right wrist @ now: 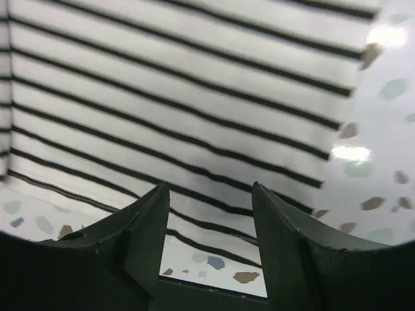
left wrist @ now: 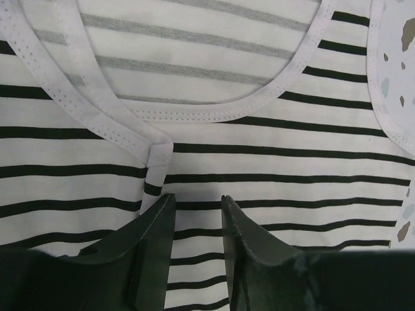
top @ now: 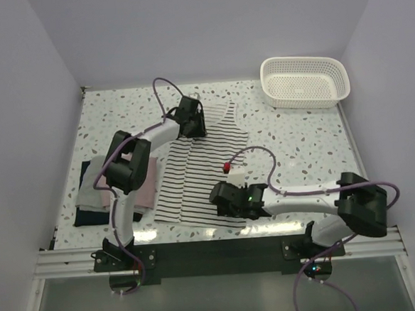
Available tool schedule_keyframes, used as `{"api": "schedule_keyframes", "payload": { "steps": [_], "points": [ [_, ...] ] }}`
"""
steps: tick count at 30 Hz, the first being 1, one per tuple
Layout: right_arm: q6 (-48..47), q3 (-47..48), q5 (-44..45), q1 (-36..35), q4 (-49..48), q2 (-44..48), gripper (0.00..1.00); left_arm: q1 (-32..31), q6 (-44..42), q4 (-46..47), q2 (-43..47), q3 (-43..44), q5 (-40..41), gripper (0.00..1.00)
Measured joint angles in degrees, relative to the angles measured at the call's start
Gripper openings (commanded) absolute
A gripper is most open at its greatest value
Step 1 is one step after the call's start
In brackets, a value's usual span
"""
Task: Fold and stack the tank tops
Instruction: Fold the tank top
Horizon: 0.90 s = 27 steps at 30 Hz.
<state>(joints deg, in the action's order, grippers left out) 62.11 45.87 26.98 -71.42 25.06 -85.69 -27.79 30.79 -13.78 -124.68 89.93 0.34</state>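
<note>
The white tank top with thin black stripes lies flat in the middle of the table, its neckline toward the far side. My left gripper hovers open just below the neckline, with only cloth showing under the gap. At the near hem my right gripper is open too, nothing between its fingers. A folded pink tank top and a dark navy one sit stacked at the left, partly hidden by the left arm.
A white lattice basket stands at the far right corner. A pale folded cloth lies on the left pile. A small red and white piece sits by the right arm's purple cable. Speckled tabletop surrounds the striped top.
</note>
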Motion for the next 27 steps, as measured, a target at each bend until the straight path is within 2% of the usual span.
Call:
{"api": "schedule_keyframes", "payload": {
  "steps": [3,6,7,11,14,19,23,27],
  "points": [
    [-1.9,-1.0,-0.7,6.9,1.4,8.0,0.59,0.0,-0.2,-0.9,1.3,-0.1,-1.3,0.43],
    [-5.6,-1.1,-2.4,17.1,0.3,14.8,0.57,0.0,-0.1,-1.1,5.1,-0.6,-2.2,0.42],
    [-7.2,-1.1,-3.7,21.2,-0.4,15.6,0.53,0.0,0.1,-1.2,7.0,-0.9,-2.5,0.42],
    [-13.9,1.5,-10.3,38.7,-4.0,9.8,0.47,-1.0,1.1,0.3,17.5,-6.3,-2.6,0.40],
    [-18.0,5.7,-14.6,46.7,-7.0,0.7,0.43,-3.5,1.7,1.6,24.9,-12.1,-2.5,0.40],
    [-23.1,16.2,-19.3,52.2,-10.5,-13.5,0.38,-11.5,2.8,2.2,33.9,-24.2,-1.9,0.39],
    [-25.1,21.0,-20.6,53.5,-13.1,-19.6,0.35,-18.4,3.7,1.6,37.2,-31.4,-1.7,0.39],
    [-26.0,24.4,-20.7,53.6,-14.0,-23.9,0.34,-23.1,4.8,0.9,38.8,-34.8,-1.5,0.39]
  ]
}}
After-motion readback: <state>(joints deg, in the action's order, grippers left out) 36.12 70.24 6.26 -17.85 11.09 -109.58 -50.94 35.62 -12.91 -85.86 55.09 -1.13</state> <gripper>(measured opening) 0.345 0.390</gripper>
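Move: The right hand goes for the striped tank top's right side edge just below the armhole, about 31 cm ahead and 13 cm to its right, a couple of centimetres lower. The white basket stands some 20 cm farther out and 20 cm to the right of that spot. The left hand heads for the hem's right corner, roughly 37 cm back and 13 cm to its right, slightly below; the folded stack lies some 18 cm back and 24 cm left of this hand. Right fingers arrive around the tank top's right edge below the armhole, whether touching can't be seen: the hand hops about 7 cm up, swings forward some 30 cm and rightward, then sinks, turning clockwise and narrowing its fingers. The left hand lifts clear of the neckline area, then sweeps back about 24 cm and a little right over the cloth towards the hem, sinking partway, fingers staying part-open, turning some 20 degrees clockwise. ##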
